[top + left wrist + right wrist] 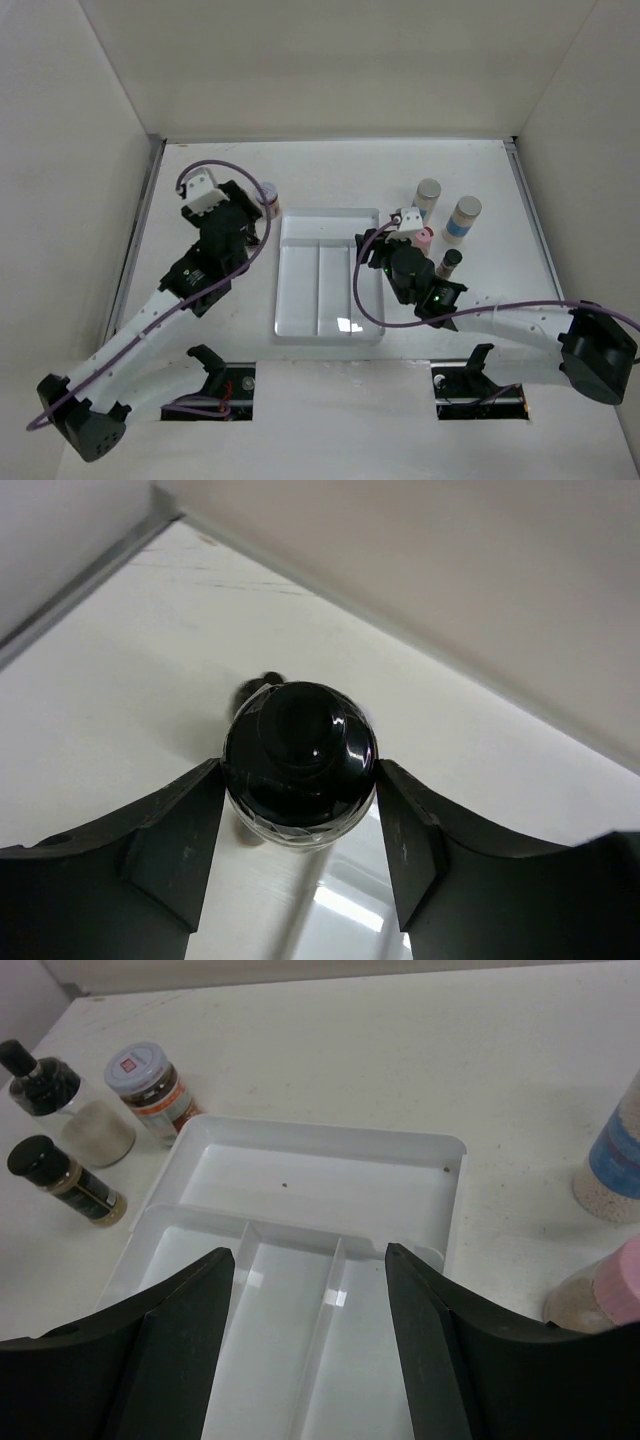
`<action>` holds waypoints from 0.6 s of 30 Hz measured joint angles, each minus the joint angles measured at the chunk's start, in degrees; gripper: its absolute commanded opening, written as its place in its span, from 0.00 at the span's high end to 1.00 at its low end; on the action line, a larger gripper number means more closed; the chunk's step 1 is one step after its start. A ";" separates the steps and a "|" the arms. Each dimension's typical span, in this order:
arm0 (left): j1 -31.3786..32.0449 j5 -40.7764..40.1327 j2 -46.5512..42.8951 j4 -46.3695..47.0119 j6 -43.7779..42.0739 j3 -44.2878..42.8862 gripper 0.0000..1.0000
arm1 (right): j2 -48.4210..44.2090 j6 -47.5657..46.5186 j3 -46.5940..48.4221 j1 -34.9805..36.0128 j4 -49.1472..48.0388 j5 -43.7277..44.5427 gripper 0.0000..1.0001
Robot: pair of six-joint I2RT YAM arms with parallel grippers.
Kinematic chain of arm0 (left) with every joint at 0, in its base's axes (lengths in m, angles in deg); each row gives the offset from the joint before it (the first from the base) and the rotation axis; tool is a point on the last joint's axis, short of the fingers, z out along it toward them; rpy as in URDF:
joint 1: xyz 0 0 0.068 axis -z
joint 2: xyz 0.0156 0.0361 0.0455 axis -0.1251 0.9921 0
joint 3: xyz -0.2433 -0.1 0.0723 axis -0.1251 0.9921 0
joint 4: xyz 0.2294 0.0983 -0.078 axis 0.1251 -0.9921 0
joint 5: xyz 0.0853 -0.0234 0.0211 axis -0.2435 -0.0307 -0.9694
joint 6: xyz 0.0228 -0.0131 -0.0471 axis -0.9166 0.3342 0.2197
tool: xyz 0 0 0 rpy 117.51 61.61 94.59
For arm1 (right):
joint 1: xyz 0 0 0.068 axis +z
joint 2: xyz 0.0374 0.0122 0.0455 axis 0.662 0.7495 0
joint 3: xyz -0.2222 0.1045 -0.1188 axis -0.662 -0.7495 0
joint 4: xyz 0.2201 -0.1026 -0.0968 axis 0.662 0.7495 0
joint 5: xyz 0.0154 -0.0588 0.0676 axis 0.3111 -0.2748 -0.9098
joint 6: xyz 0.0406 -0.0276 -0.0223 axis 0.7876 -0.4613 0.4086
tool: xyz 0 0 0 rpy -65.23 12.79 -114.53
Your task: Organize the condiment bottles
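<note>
My left gripper point(298, 780) is shut on a black-capped bottle point(300, 750), its fingers pressed against both sides of the glossy cap. From above, that gripper point(243, 215) sits just left of the white tray point(328, 300), beside a grey-lidded bottle point(266, 195). My right gripper point(310, 1260) hangs open and empty over the tray point(420, 1150), near its right side point(372, 250). Right of the tray stand a grey-lidded bottle point(428, 195), a blue-labelled one point(462, 215), a pink-lidded one point(425, 238) and a dark black-capped one point(450, 262).
The right wrist view shows three bottles left of the tray: a black-capped jar with pale contents point(45, 1090), a small dark black-capped bottle point(60, 1175) and a grey-lidded red-labelled one point(150, 1085). White walls enclose the table on three sides.
</note>
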 measured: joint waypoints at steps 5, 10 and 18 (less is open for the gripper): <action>7.65 -0.44 13.07 5.22 -1.51 -6.60 0.68 | -2.14 2.03 -1.60 -3.13 -0.09 -0.04 0.32; 9.18 1.81 28.70 11.17 -3.58 -9.97 0.68 | -4.35 3.37 -2.99 -4.81 -0.02 -0.07 0.32; 9.29 5.60 41.09 16.26 -4.52 -11.06 0.67 | -5.73 4.11 -3.63 -5.11 -0.07 -0.09 0.32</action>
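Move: The tray's far compartment, where the left hand's black-capped bottle is going, lies about 22 cm right, 7 cm ahead and 27 cm below that hand. The white-lidded jar stands some 12 cm ahead and 7 cm right, the small black-capped bottle 5 cm ahead and 2 cm right. From the empty right hand, the pink-lidded jar is about 12 cm right, 3 cm ahead and 13 cm below; the far compartment is 12 cm left and 8 cm ahead. Left hand swings its held bottle 16 cm right, down and forward over the tray; right hand edges right. ##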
